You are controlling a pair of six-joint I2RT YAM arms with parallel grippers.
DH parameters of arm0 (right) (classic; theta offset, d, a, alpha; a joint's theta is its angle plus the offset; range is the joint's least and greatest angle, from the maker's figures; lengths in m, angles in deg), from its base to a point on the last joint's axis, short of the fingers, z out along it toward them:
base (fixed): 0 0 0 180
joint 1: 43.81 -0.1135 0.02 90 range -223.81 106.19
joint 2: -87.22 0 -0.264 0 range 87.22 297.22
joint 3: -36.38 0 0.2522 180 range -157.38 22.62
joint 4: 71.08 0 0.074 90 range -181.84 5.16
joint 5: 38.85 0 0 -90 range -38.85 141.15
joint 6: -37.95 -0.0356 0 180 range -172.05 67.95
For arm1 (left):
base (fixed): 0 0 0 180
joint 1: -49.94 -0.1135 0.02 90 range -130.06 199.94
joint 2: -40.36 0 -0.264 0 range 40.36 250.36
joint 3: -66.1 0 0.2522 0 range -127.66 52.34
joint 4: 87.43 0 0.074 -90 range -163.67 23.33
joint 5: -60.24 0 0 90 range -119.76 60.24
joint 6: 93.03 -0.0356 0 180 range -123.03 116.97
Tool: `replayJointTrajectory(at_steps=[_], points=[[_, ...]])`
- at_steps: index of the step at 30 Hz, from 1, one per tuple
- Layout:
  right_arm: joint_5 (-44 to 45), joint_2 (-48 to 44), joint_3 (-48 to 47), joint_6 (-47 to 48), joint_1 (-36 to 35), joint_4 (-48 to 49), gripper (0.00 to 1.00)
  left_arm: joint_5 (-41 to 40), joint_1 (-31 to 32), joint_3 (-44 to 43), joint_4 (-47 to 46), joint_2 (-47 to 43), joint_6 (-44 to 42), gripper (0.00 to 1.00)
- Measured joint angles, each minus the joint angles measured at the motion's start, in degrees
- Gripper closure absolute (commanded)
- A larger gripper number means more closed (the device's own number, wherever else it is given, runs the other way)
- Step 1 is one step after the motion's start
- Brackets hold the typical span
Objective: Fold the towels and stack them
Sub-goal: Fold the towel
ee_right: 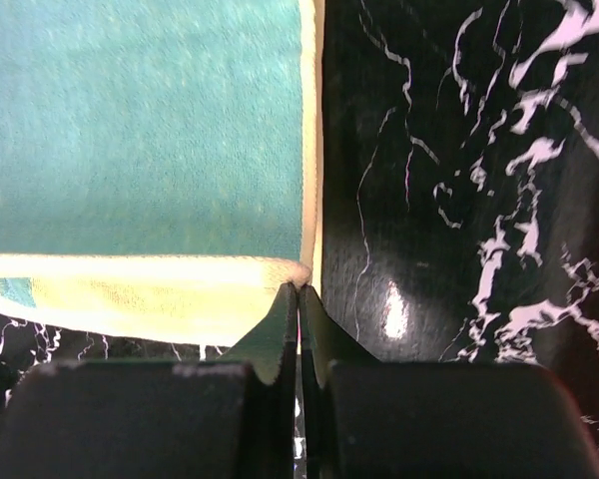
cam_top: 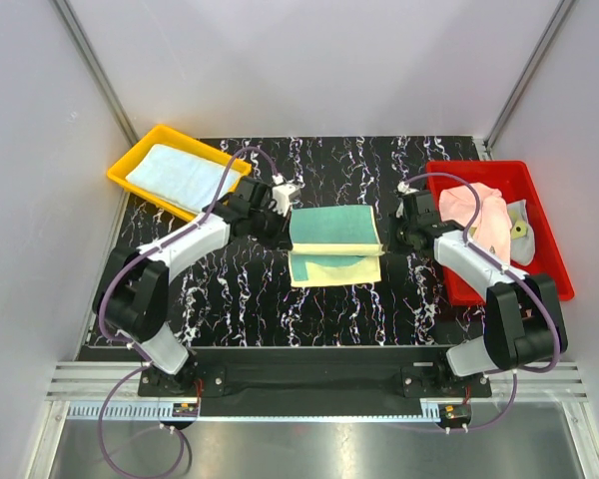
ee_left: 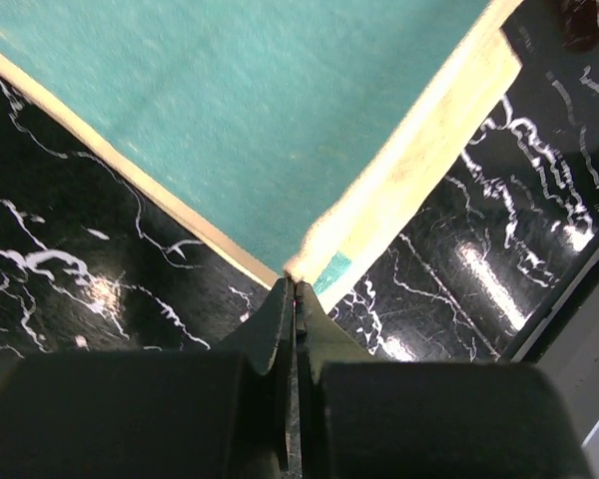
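A teal and pale yellow towel (cam_top: pixel 333 232) lies folded over in the middle of the black marbled table. My left gripper (cam_top: pixel 288 241) is shut on its left corner (ee_left: pixel 298 267), the fingertips pinching the cream edge. My right gripper (cam_top: pixel 384 244) is shut on the right corner (ee_right: pixel 301 271) in the same way. The teal face spreads out beyond both sets of fingertips, and a yellow strip of the lower layer (cam_top: pixel 335 269) shows along the near edge. A light blue towel (cam_top: pixel 178 176) lies flat in the yellow tray. A pink towel (cam_top: pixel 475 215) lies crumpled in the red tray.
The yellow tray (cam_top: pixel 132 156) stands at the back left and the red tray (cam_top: pixel 539 215) at the right, close behind my right arm. A pale cloth (cam_top: pixel 520 226) lies beside the pink towel. Grey walls close in the table on both sides and at the back.
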State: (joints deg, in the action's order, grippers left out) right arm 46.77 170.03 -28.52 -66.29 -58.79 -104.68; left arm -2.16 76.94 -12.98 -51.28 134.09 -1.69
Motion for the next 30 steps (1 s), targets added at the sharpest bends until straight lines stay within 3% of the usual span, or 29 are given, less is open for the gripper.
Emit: replayJointTrajectory(at_steps=[3, 5, 7, 8, 11, 21, 30], points=[[-0.81, 0.0, 1.29, -2.12, 0.0, -0.17, 1.0, -2.43, 1.44, 1.86, -0.02, -0.04, 0.24, 0.99], [-1.62, 0.0, 2.4, -3.3, -0.02, -0.11, 0.96, -4.17, 2.34, 3.08, 0.07, -0.04, 0.46, 0.92], [-2.49, 0.0, 3.85, -4.59, 0.0, -0.22, 0.85, -5.86, 3.23, 4.09, 0.28, -0.04, 0.9, 0.9], [-2.69, 0.0, 4.55, -5.09, 0.0, -0.35, 0.73, -6.99, 3.78, 4.68, 0.24, -0.09, 1.2, 0.84], [-4.09, -0.17, 5.95, -6.58, 0.04, -1.49, 0.58, -10.01, 5.07, 5.99, 0.7, -0.13, 2.12, 0.69], [-8.52, -2.99, 5.01, -8.57, 0.04, -7.15, 0.52, -14.88, 5.77, 6.99, -1.92, -2.49, 9.07, 0.62], [-8.17, 5.84, 1.92, -8.79, 0.04, -6.8, 0.53, -13.33, 5.79, 10.14, -7.32, -1.22, 19.69, 0.57]])
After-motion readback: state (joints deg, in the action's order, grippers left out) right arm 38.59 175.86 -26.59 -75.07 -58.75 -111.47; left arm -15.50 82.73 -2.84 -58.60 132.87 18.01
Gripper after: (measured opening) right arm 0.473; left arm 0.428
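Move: Some 6 cm back and 6 cm below the left hand, barely to its right, lies the near left corner of the bottom layer of the yellow towel; the yellow bin stands about 18 cm ahead of that hand and 24 cm to its left. From the right hand, the towel's near right corner is roughly 7 cm back, 1 cm left and 6 cm down, with the red bin some 5 cm ahead and 24 cm to the right. Bringing the pinched edge of the yellow towel back and down over its bottom layer, both hands sink about 5 cm, the right drawing back some 5 cm and the left about half that. The fingers open to roughly halfway and let go of the corners; both hands rise a centimetre or two, then dip again over them. Meanwhile the left turns some 15 degrees counter-clockwise and the right tips further down. ##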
